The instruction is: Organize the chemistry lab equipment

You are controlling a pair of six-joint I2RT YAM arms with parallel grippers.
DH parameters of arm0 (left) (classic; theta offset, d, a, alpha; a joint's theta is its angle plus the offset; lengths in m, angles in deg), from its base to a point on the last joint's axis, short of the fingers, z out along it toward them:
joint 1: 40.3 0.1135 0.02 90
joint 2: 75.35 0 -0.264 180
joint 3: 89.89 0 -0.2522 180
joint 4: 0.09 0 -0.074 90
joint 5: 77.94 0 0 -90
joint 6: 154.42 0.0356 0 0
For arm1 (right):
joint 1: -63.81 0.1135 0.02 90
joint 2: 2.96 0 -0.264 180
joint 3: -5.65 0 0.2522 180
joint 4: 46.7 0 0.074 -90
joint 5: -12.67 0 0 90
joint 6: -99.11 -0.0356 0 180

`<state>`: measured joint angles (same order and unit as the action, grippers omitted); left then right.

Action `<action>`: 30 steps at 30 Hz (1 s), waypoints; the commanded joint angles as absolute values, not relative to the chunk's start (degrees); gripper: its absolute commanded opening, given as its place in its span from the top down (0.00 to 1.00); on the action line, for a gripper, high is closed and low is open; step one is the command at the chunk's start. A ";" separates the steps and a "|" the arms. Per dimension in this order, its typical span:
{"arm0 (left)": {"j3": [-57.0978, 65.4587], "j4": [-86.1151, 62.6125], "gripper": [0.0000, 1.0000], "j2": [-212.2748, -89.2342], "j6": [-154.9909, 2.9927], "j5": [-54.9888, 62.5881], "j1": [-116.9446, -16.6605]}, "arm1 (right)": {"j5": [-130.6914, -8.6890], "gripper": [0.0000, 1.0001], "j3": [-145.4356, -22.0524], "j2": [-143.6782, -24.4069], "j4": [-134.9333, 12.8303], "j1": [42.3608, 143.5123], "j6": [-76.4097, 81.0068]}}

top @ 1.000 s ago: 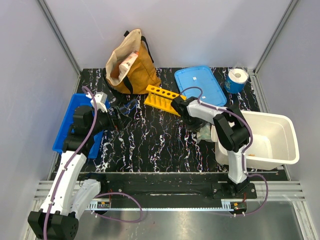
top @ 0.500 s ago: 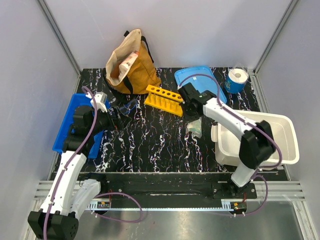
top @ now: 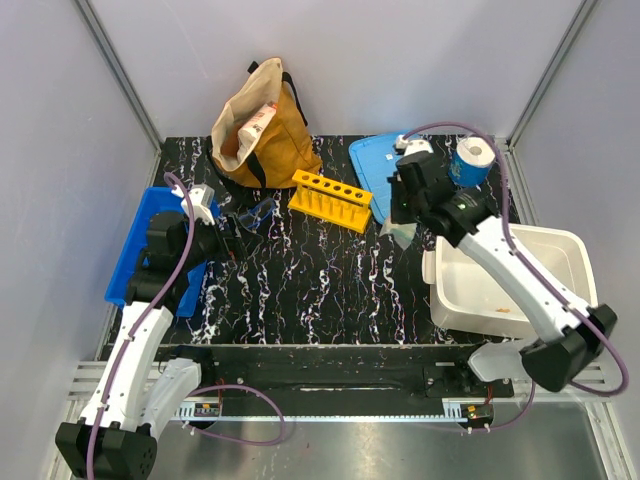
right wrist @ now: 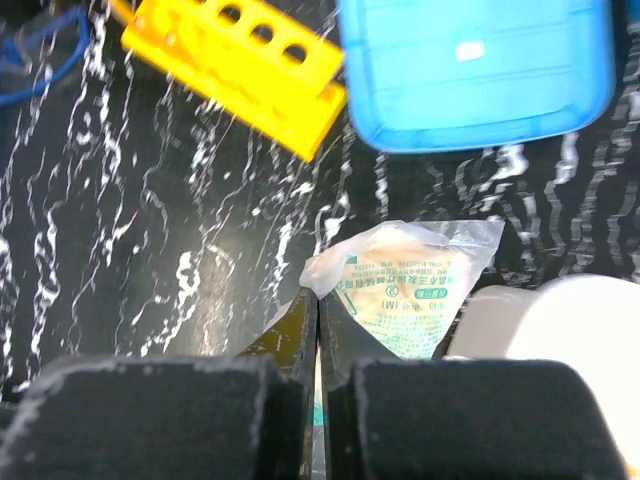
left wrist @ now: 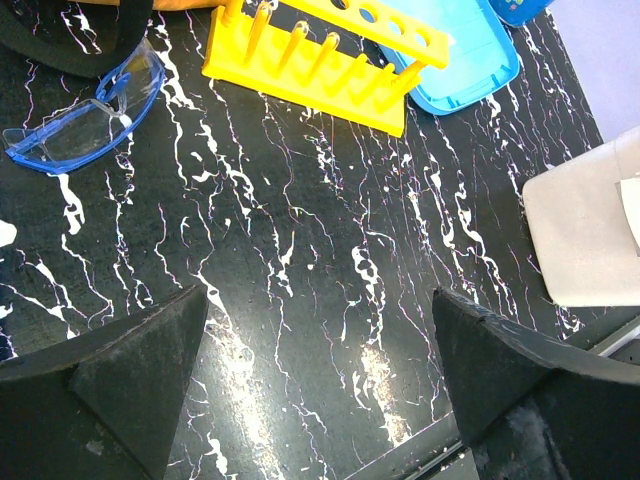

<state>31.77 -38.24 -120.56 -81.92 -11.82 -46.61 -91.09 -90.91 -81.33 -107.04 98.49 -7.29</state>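
Observation:
My right gripper hangs above the table beside the blue lid, shut on a corner of a clear packet holding the pale green glove. In the right wrist view the packet dangles just past the closed gripper tips. The blue-framed safety goggles lie on the table at the left, just ahead of my left gripper. Seen from the left wrist, that gripper stands wide open over bare table with nothing between its fingers, and the goggles are at the upper left.
A yellow tube rack lies mid-table beside a blue lid. A tan bag stands at the back, a paper roll in the back right corner. A white bin sits at the right, a blue tray at the left.
My right arm has moved up, lifting the glove packet off the table by the white bin. The left arm has not moved.

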 commanded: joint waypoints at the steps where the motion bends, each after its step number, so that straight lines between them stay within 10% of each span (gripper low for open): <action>1: 30.56 -36.44 0.01 -120.17 -81.12 -10.88 -46.89 | -106.13 0.95 -93.98 -75.83 -108.88 97.04 -8.55; 30: 29.94 -38.90 0.01 -122.02 -80.42 -6.59 -46.98 | -117.59 0.74 -79.39 -78.20 -116.71 78.49 -12.60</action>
<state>31.77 -38.46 -121.96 -81.57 -10.77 -46.76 -115.79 -79.66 -78.14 -118.72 78.81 -12.16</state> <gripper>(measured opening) 0.988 0.235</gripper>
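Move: Off to the right hand's right, some 27 cm away and 6 cm back, is the middle of the white bin, about 19 cm lower; the hand holds the clear bag in shut fingertips. The blue lid lies roughly 21 cm ahead and 5 cm right, the yellow rack 13 cm ahead and 13 cm left, the paper roll 21 cm ahead and 22 cm right. From the left hand the bin is about 57 cm right, 1 cm back. Sweeping about 20 cm to the right, the right hand carries the bag in over the bin's left side, arching up some 5 cm and then sinking about 11 cm, drifting slightly back as it sinks. The wrist turns clockwise by nearly 40 degrees and rolls its left side down, and the fingers part a little, letting go of the bag above the bin floor. ##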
